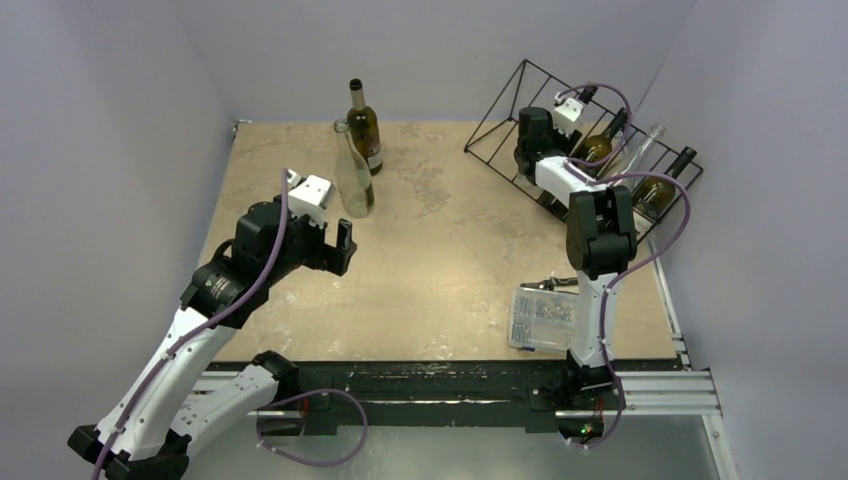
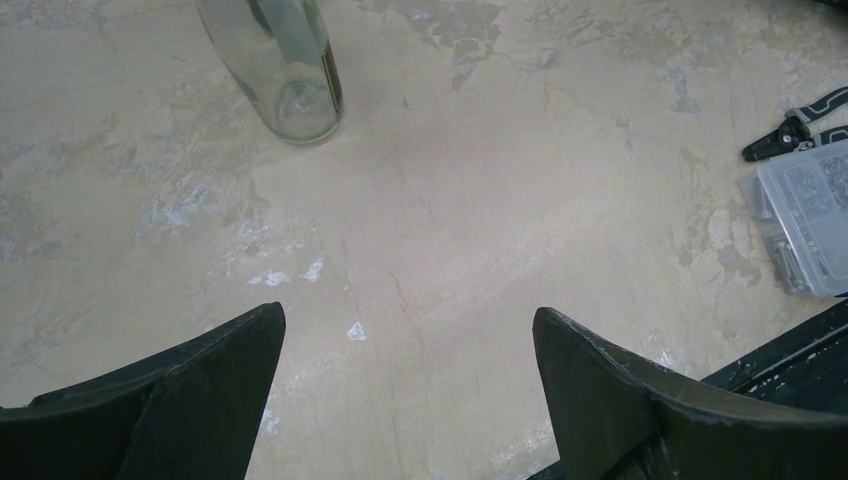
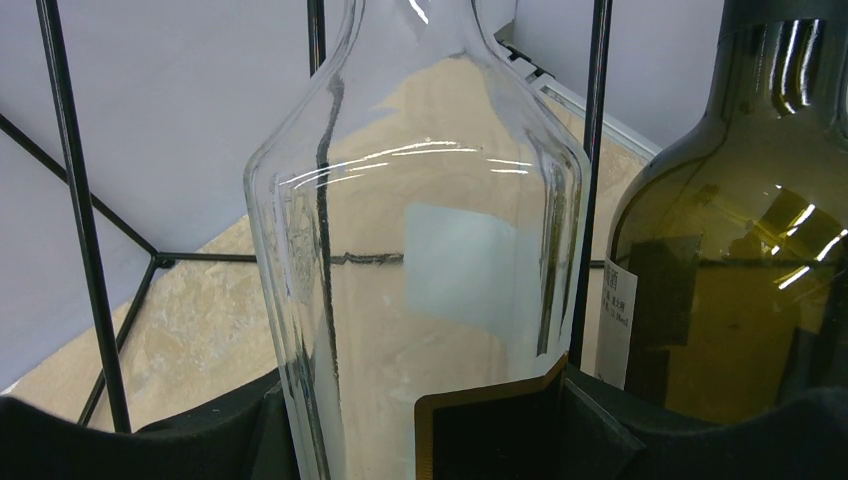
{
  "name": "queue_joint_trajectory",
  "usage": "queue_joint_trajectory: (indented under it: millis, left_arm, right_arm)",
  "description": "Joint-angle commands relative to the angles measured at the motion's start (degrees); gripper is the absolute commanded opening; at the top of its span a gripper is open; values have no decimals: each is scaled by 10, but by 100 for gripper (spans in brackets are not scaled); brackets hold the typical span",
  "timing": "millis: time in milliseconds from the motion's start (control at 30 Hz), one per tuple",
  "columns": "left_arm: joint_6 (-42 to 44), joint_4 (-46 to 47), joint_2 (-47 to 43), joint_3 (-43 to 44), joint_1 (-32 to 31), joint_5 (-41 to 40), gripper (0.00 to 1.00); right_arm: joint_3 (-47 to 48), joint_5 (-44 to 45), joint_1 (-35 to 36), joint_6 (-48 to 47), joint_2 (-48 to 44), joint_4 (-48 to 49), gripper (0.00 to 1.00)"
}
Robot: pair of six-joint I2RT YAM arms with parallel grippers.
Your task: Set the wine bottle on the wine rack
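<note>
The black wire wine rack [image 1: 503,108] stands at the back right, its bars [image 3: 78,210] framing the right wrist view. In it lies a clear wine bottle [image 3: 420,230] with a black, gold-edged label. My right gripper [image 3: 420,395] is shut on it, with one finger against each side of its body. An olive-green bottle [image 3: 730,250] lies in the slot beside it. In the top view another clear bottle's neck [image 1: 650,138] pokes out between two dark bottles. My left gripper [image 2: 408,320] hangs open over bare table, empty, near a standing clear bottle [image 2: 290,80].
A dark bottle [image 1: 365,125] stands behind the clear bottle [image 1: 354,180] at the back middle. A clear plastic parts box [image 1: 543,318] and pliers [image 1: 560,283] lie near my right arm's base. The left wrist view shows the same box [image 2: 810,215] and pliers [image 2: 795,125].
</note>
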Motion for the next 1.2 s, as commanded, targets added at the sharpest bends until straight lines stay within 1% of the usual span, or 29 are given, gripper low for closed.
queue_joint_trajectory:
  millis: [0,400,733,933,1033,1100,1167]
  left_arm:
    - [10,17,1,1,4,1,94]
    - [8,18,5,0,5,11,94]
    - [5,19,13,0,4,18,94]
    - [4,20,20,-1,4,21,94]
    - [1,22,18,-2,4,18,94]
    - [-2,26,13,-4,5,14,94]
    - [-5,36,4,-11,5,10,94]
  right_arm:
    - [28,-21,-3,21,11,-3,53]
    - [10,-24,-1,-5,-15,-11,84]
    - [3,-20,2,-40,-69,-25,99]
    - [3,-35,6,-56,-123,-69,99]
    - [-21,-40,15,-69,-158,-75,99]
    - [-43,-29,29,-83,-179,-76,99]
    - [-63,-35,45,-90,-201,-83,99]
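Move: The right hand still grips the square clear bottle on the wine rack, its middle some 2 cm ahead of the hand point, 1 cm right and 2 cm above. The green bottle in the next place lies about 3 cm back and 8 cm right, and the round clear bottle beyond it some 9 cm back and 15 cm right. From the idle left hand, the square bottle is roughly 35 cm ahead, 48 cm right and 12 cm lower. The right hand stays almost in place around the square clear bottle while its fingers spread from their grip to fully open, letting go of the glass on both sides. It then lifts away ever faster, about 10 cm up and some 4 cm back towards the base, the fingers staying wide and still pointing forward-right at the rack, with only a slight counter-clockwise turn of about 5 degrees. ##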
